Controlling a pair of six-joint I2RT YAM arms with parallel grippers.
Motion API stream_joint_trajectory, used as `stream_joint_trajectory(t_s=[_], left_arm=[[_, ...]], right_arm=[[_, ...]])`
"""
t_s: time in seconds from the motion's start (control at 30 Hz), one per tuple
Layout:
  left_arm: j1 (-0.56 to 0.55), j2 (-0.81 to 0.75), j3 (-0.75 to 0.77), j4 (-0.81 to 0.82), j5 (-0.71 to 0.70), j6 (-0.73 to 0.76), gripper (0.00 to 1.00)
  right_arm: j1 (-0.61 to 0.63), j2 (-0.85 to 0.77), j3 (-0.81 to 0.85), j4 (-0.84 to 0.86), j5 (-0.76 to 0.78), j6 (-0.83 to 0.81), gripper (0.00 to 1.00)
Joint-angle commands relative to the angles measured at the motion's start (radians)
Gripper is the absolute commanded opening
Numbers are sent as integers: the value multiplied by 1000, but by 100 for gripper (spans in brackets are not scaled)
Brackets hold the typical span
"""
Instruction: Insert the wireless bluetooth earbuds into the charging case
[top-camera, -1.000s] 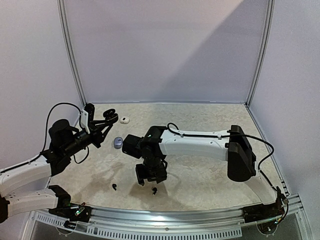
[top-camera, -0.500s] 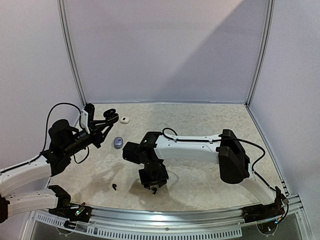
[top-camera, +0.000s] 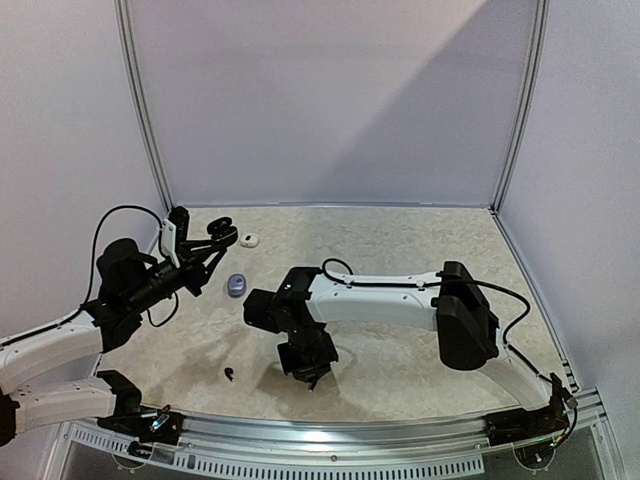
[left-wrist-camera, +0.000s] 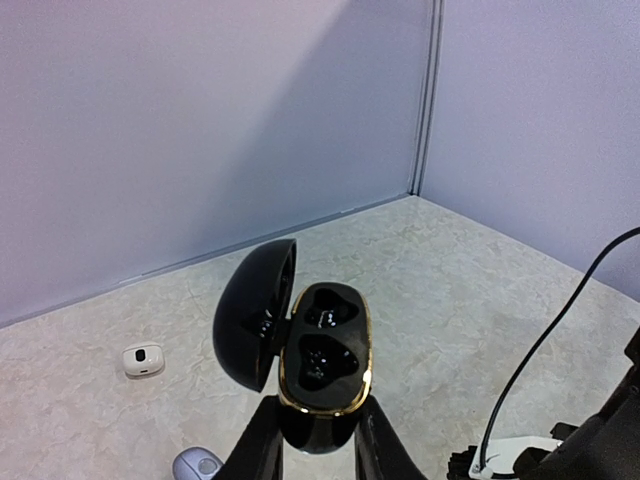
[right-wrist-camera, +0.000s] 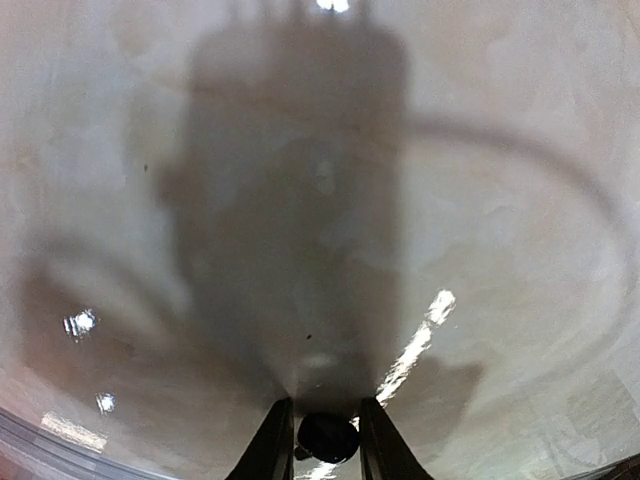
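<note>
My left gripper (left-wrist-camera: 318, 408) is shut on the base of a black charging case (left-wrist-camera: 322, 345) with a gold rim. It holds the case raised above the table's left side (top-camera: 222, 233), lid swung open, and both moulded wells look empty. My right gripper (top-camera: 308, 376) points down at the table near the front edge. In the right wrist view its fingers (right-wrist-camera: 277, 440) stand close on either side of a black earbud (right-wrist-camera: 328, 438) that fills the gap between them. A second black earbud (top-camera: 231, 375) lies loose on the table at front left.
A small white object (top-camera: 248, 239) lies near the back left, also seen from the left wrist (left-wrist-camera: 143, 360). A grey-blue oval object (top-camera: 236, 285) sits below the left gripper. The rounded front rail (top-camera: 340, 425) runs just before the right gripper. Walls close in the sides and back.
My right gripper has come down and forward onto the black earbud near the front edge, and its fingers have drawn in around it. The left arm and case have not moved.
</note>
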Motion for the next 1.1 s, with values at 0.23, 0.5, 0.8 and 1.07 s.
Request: stream_joint_trajectory(t_s=[0.23, 0.5, 0.8, 1.07], left_arm=[[13, 0, -20, 19, 17, -12, 0], [13, 1, -18, 16, 18, -15, 0], [13, 4, -14, 15, 23, -22, 0], [14, 2, -13, 16, 22, -24, 0]], right_arm=[[37, 36, 16, -105, 45, -51, 22], [38, 29, -42, -136, 136, -186, 38], [43, -57, -175, -159, 202, -263, 46], [86, -81, -213, -159, 183, -313, 48]])
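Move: The black earbud lies on the table right between the right hand's nearly closed fingertips, perhaps 1 cm below the hand point. The other earbud lies about 17 cm to the right hand's left and 2 cm farther out. The purple case is some 19 cm to that hand's left and 25 cm ahead. From the left hand, which holds the open black case aloft, the first earbud lies roughly 15 cm back, 16 cm to the right and 23 cm below. Keep the right fingertips down at table level around the earbud and draw them back about 1 cm, then return forward and sweep some 3 cm to the right. As you go, open the fingers to roughly half and turn the hand about 20 degrees counter-clockwise, tilting the tips slightly right and forward, so the left finger drags the earbud along. Hold the left hand and its case still. ##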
